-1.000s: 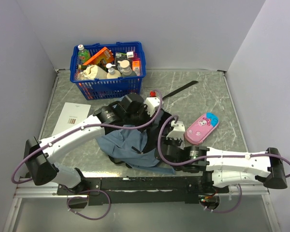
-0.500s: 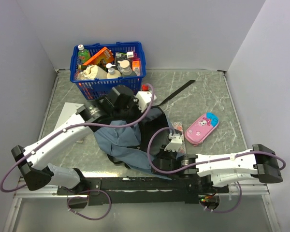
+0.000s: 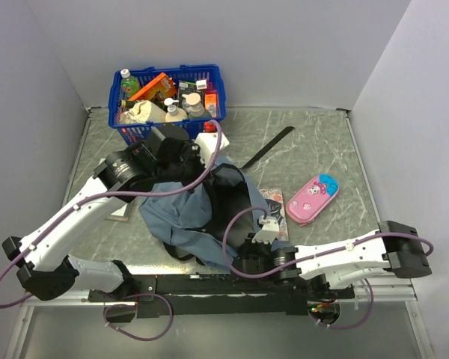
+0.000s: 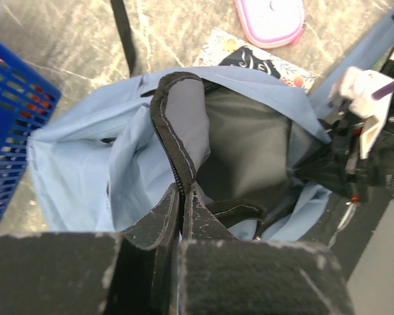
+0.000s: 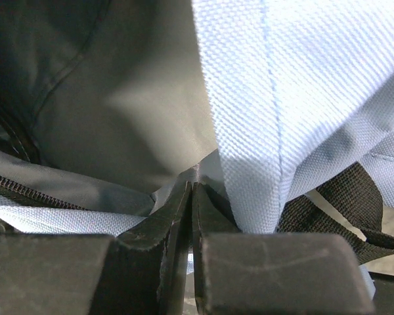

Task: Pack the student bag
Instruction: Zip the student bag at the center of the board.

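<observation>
The student bag [image 3: 181,213], soft grey-blue fabric with dark zippers, lies in the middle of the table with its mouth pulled open. My left gripper [image 3: 208,157] is shut on the bag's far zipper edge [image 4: 177,131] and holds it raised; in the left wrist view its jaws [image 4: 182,191] pinch the zipper tape. The dark lining [image 4: 249,144] shows inside the opening. My right gripper [image 3: 238,248] is shut on the near rim of the bag; in the right wrist view its jaws [image 5: 192,188] clamp a fold of fabric beside a light blue flap [image 5: 282,98].
A blue basket [image 3: 213,101] full of bottles and packets stands at the back left, close to the left wrist. A pink pencil case [image 3: 312,198] lies to the right of the bag, with a patterned book [image 3: 274,206] beside it. A black strip [image 3: 269,148] lies behind.
The left gripper has drawn the bag's far edge back toward the basket. The right gripper moved down and shut on the near rim. The bag's mouth spread wider, uncovering the book.
</observation>
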Tool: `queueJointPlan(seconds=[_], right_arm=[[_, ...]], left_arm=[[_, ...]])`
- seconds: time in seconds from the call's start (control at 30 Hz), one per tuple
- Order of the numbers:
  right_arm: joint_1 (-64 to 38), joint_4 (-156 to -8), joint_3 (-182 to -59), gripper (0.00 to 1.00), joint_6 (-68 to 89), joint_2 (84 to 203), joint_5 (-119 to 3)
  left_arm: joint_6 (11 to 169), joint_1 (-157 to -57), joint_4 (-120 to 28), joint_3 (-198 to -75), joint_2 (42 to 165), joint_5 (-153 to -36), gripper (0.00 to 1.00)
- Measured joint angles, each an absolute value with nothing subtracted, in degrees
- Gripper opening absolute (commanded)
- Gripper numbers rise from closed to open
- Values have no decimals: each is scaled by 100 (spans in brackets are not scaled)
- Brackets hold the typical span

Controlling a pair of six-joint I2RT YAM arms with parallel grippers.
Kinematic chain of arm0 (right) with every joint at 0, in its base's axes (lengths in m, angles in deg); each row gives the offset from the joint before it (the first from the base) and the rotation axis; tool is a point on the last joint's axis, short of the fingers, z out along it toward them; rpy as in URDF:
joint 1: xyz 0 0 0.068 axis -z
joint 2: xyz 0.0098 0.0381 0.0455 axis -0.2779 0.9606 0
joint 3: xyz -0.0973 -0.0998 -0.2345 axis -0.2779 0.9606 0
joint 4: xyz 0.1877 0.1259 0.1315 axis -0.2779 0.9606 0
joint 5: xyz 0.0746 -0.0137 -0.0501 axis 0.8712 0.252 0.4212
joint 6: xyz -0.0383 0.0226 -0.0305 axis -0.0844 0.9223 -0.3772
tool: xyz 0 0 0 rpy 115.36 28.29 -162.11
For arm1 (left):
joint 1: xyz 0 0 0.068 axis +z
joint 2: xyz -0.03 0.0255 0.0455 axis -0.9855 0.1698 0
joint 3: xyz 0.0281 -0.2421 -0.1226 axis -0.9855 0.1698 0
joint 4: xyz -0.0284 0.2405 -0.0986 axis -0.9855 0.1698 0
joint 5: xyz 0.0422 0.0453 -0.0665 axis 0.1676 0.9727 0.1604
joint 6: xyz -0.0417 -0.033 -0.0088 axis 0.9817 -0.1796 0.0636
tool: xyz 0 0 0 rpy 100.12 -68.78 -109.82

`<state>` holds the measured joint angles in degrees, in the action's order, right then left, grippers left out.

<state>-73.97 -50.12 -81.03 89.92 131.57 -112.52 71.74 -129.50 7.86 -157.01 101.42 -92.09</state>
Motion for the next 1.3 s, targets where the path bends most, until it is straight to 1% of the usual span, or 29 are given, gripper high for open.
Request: queueJointPlan(seconds=[0.07,0.23,0.3,0.33,0.37,0.4,0.43,0.47,0.57,0.7,0.73,0.8,0.83,0.87,0.97,1.0,1.07,1.1,1.13,1.17,1.2,1.27,1.3], right_arm=[[-7400,-4924,-8101,11,9042,13048,-11280],[-7417,-4937,-7989,11,9303,12961,-11315],[-7467,-4992,-7935,15,9418,13037,-11348],[-7500,-5016,-7930,17,9445,13107,-11361],[-7537,-5044,-7939,26,9445,13184,-11381],[-7574,-5047,-7974,33,9440,13256,-11400],[-7603,-5025,-8039,38,9445,13313,-11420],[-7636,-4977,-8127,46,9405,13347,-11457],[-7708,-4734,-8448,60,9241,13249,-11667],[-7743,-4607,-8660,67,8699,12550,-11956],[-7749,-4640,-8676,73,8428,12294,-12028],[-7756,-5081,-8715,78,7497,11787,-12124],[-7765,-5473,-8715,85,6929,11579,-12100],[-7793,-5873,-8715,87,6328,11424,-12061],[-7911,-6670,-8883,88,4997,11378,-11864],[-7937,-6771,-8988,88,4780,11431,-11820],[-7994,-6883,-9303,88,4442,11726,-11772],[-8005,-6917,-9360,88,4372,11802,-11761],[-8014,-6950,-9373,88,4302,11835,-11748],[-8027,-6948,-9362,88,4243,11826,-11739],[-8036,-6994,-9327,88,4160,11772,-11724],[-8051,-7171,-9183,89,3956,11549,-11687],[-8062,-7267,-9121,89,3851,11413,-11674]], left_arm=[[7084,-12926,808,-15750,10131,-9154,1],[6977,-12804,1142,-16532,10199,-9047,1],[6968,-12804,1114,-16720,10153,-9060,1],[6951,-12804,1114,-16731,10114,-9082,2],[6933,-12804,1133,-16731,10063,-9108,2],[6907,-12804,1186,-16731,10011,-9130,2],[6894,-12801,1223,-16731,9980,-9143,1],[6885,-12804,1267,-16731,9954,-9150,1],[6776,-12791,1236,-16595,9792,-9110,1],[6514,-12749,784,-16038,9401,-8756,1],[6422,-12742,637,-15881,9312,-8618,1],[6262,-12736,283,-15531,9167,-8358,1],[6188,-12729,143,-15367,9113,-8260,1],[6127,-12725,-36,-15166,9051,-8159,1],[6061,-12705,-335,-14718,8957,-8098,4],[6090,-12708,-399,-14617,8951,-8131,6],[6175,-12708,-434,-14484,8951,-8247,7],[6219,-12708,-434,-14440,8951,-8291,10],[6286,-12705,-434,-14392,8951,-8345,18],[6315,-12708,-434,-14366,8951,-8391,37],[6354,-12703,-432,-14344,8953,-8450,61],[6413,-12697,-480,-14346,8953,-8544,73],[6442,-12697,-510,-14364,8953,-8590,89]])
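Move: The left gripper already pinches the bag's zipper edge, pulled up high; the bag's open mouth lies about 25 cm below, roughly 4 cm ahead and 5 cm right. From that hand the Little Women book is some 18 cm right and 4 ahead, and the blue basket 18 cm left and 36 ahead. From the right gripper, low at the near rim, the mouth's middle is about 13 cm ahead and 3 left, near its own height. Lift the left gripper some 6 cm with the zipper edge still pinched, ease left about 5 cm while tipping the fingers up, then sink back almost to the starting height and open to let go. Hold the right gripper nearly still at the near rim, then open wide and raise it about 20 cm, with 5 cm of left, turning counter-clockwise and tipping its fingers up. ##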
